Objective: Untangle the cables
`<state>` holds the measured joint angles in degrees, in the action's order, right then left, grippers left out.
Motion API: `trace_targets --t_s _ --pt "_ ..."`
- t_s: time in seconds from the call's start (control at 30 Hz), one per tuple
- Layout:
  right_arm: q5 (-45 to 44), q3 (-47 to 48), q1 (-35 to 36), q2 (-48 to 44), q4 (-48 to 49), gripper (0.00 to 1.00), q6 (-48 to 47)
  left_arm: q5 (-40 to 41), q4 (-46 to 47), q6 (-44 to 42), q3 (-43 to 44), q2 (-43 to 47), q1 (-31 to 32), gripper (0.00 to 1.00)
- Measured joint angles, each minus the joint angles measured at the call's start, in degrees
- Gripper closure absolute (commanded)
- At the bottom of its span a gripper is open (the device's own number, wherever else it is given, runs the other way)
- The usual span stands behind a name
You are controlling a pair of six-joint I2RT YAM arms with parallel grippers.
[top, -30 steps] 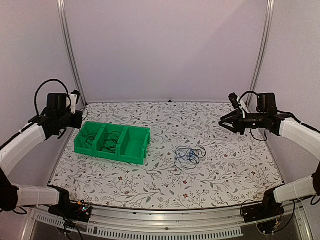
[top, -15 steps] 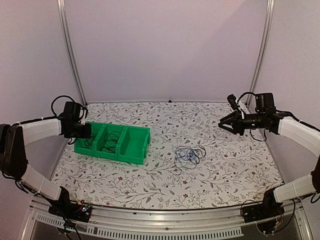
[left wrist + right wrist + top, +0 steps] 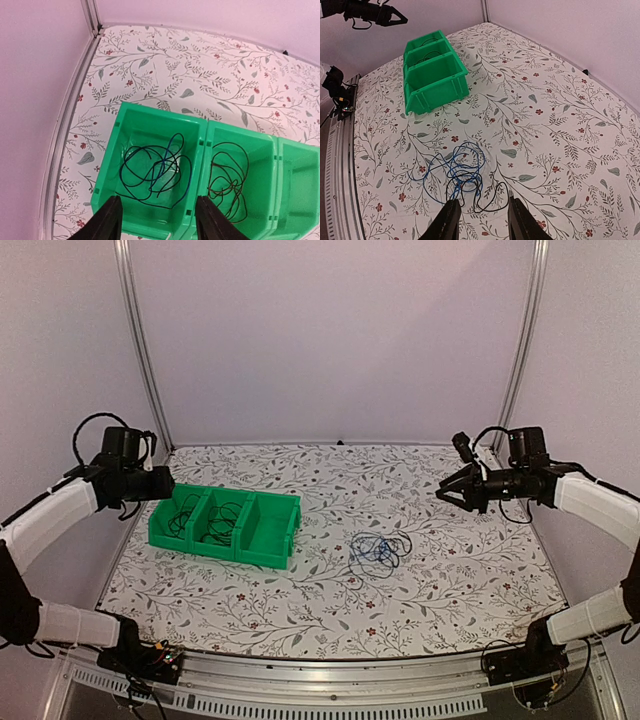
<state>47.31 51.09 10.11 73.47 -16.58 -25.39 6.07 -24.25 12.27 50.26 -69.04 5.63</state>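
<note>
A snarl of blue and black cables (image 3: 378,549) lies on the floral table, right of the green bin (image 3: 268,537). In the right wrist view the same cables (image 3: 462,172) lie below my right gripper (image 3: 483,200), which is open and empty and hovers high at the table's right (image 3: 450,486). My left gripper (image 3: 160,484) hangs above the bin's left end. Its jaws stand wide apart (image 3: 159,198) with nothing between them. A loose dark blue-black cable (image 3: 155,170) sits in the left compartment under it. A dark brownish cable (image 3: 230,180) sits in the middle compartment.
The bin's right compartment (image 3: 300,185) shows no cable in it. Metal frame posts (image 3: 140,340) stand at the back corners, and a rail (image 3: 65,135) runs along the table's front edge. Pale walls close in the table on three sides.
My left arm dipped to the bin's left compartment half a second ago and has since risen again, its jaws now spread. My right arm has hardly moved.
</note>
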Motion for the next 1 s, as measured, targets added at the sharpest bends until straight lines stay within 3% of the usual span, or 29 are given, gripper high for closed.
trace_targets --t_s 0.13,0.37,0.47,0.7,0.87,1.0 --pt "0.04 0.98 0.0 2.49 -1.79 0.65 -1.57 0.22 -0.22 1.42 2.01 5.81 5.25 0.49" --pt "-0.37 4.13 1.44 9.42 -6.88 0.68 -5.51 -0.2 7.69 2.69 4.35 4.94 26.32 0.5" --pt "-1.53 4.74 3.04 12.11 -8.61 0.69 -6.75 0.96 12.02 2.78 6.58 -1.11 35.01 0.49" --pt "-3.13 5.25 6.47 15.91 -10.58 0.69 -7.89 3.87 15.69 1.44 18.58 -26.05 52.15 0.49" --pt "-4.11 6.75 7.87 18.73 -11.85 0.67 -8.2 5.88 13.51 1.51 25.59 -40.09 56.98 0.48" --pt "-7.52 7.04 7.91 20.13 -11.72 0.65 -6.99 6.23 12.57 2.86 26.25 -43.87 57.92 0.48"
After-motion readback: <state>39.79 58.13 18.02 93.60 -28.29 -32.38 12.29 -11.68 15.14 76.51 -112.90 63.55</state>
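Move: For my left hand, the tangle of blue and black cables lies about 49 cm to the right, some 3 cm back and 16 cm below. The green bin's left compartment, already holding a cable, is about 4 cm ahead, 1 cm to the left and 13 cm down; its empty right compartment is some 21 cm to the right and 1 cm ahead. From my right hand the tangle is about 13 cm left, 2 cm ahead and 20 cm below. I swing my left hand in an arc over the bin, first up about 9 cm, then some 43 cm right and a little back, turning clockwise about 50 degrees and dropping towards the tangle's left, near side, fingers staying half open. Meanwhile my right hand sinks about 11 cm and eases slightly left towards the tangle, tipping down and rolling, fingers still partly open. ##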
